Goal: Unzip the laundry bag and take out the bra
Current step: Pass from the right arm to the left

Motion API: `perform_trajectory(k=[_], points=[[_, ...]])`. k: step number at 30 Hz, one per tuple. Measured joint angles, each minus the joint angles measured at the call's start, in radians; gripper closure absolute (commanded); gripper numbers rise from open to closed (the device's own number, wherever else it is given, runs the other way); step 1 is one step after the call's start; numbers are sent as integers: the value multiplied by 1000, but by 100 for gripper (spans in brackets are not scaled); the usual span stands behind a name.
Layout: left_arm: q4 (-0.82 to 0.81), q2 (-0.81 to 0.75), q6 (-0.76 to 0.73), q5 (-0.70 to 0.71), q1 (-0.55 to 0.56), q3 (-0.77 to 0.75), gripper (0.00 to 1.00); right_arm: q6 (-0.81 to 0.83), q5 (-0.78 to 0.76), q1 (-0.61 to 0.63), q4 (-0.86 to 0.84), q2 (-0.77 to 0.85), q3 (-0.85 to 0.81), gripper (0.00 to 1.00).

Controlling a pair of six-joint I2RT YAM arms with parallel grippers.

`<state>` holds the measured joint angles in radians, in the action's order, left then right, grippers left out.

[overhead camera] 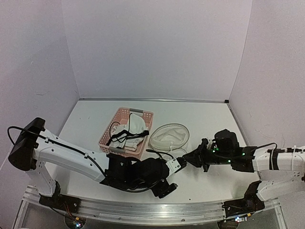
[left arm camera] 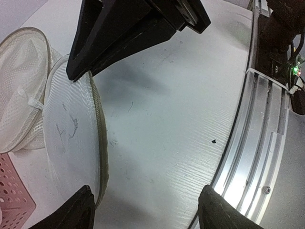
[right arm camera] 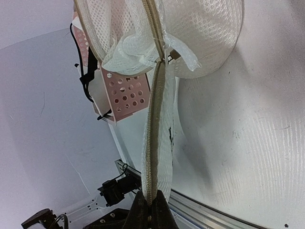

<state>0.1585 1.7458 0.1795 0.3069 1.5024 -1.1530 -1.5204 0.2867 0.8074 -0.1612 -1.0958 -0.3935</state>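
Observation:
The laundry bag (overhead camera: 167, 136) lies open on the table right of the pink basket. Its round flap with the black drawing (left arm camera: 71, 138) stands on edge, pulled away from the other mesh hoop (left arm camera: 21, 95). My right gripper (right arm camera: 151, 204) is shut on the zipper rim of this flap (right arm camera: 157, 143); it also shows in the top view (overhead camera: 191, 158) and in the left wrist view (left arm camera: 138, 28). My left gripper (left arm camera: 147, 200) is open and empty just beside the flap, seen from above too (overhead camera: 179, 162). The bra (overhead camera: 135, 125), white with black straps, lies in the basket.
The pink slotted basket (overhead camera: 108, 140) stands left of the bag; it shows in the right wrist view (right arm camera: 125, 93) with a black strap (right arm camera: 86, 71) hanging over its side. The metal base rail (left arm camera: 259, 143) runs along the near table edge.

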Motion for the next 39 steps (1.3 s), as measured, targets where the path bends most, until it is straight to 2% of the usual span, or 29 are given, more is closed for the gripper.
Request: perform_trajectory(k=[14, 24, 26, 28, 30, 35, 39], points=[[73, 121, -24, 222, 14, -126, 44, 2, -6, 0, 2, 45, 18, 100], [88, 174, -58, 266, 14, -149, 74, 6, -4, 0, 3, 80, 31, 100], [92, 175, -60, 269, 14, -150, 84, 9, -2, 0, 2, 86, 34, 100], [93, 175, -64, 273, 14, -152, 99, 11, -2, 0, 3, 92, 42, 100], [93, 175, -64, 275, 14, -153, 100, 13, 0, 0, 3, 96, 50, 100], [98, 175, -76, 288, 14, -156, 100, 29, 11, 0, 4, 107, 63, 63], [109, 174, -76, 288, 13, -167, 100, 63, 18, 0, 9, 117, 65, 45]])
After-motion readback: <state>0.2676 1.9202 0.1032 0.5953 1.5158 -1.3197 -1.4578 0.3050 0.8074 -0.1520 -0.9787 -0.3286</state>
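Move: Ahead of the open left hand by about 4 cm, 1 cm to its right and 2 cm lower, is the near stretch of the lid's zipper rim; the right hand, already pinching that lid, has this stretch about 5 cm back, 3 cm to its left and 2 cm below. From the left hand, the bag body stands some 20 cm ahead, 1 cm left and 9 cm down, the pink basket 22 cm ahead, 19 cm left and 8 cm down. Easing forward about 4 cm and a little down towards the lid held by the right hand, the left hand turns its wrist under 20 degrees and shuts its wide-open fingers on the zipper rim. The right hand keeps its pinch, drifting a centimetre or two back and right; once the left has closed, it opens about halfway and lets go of the rim. ##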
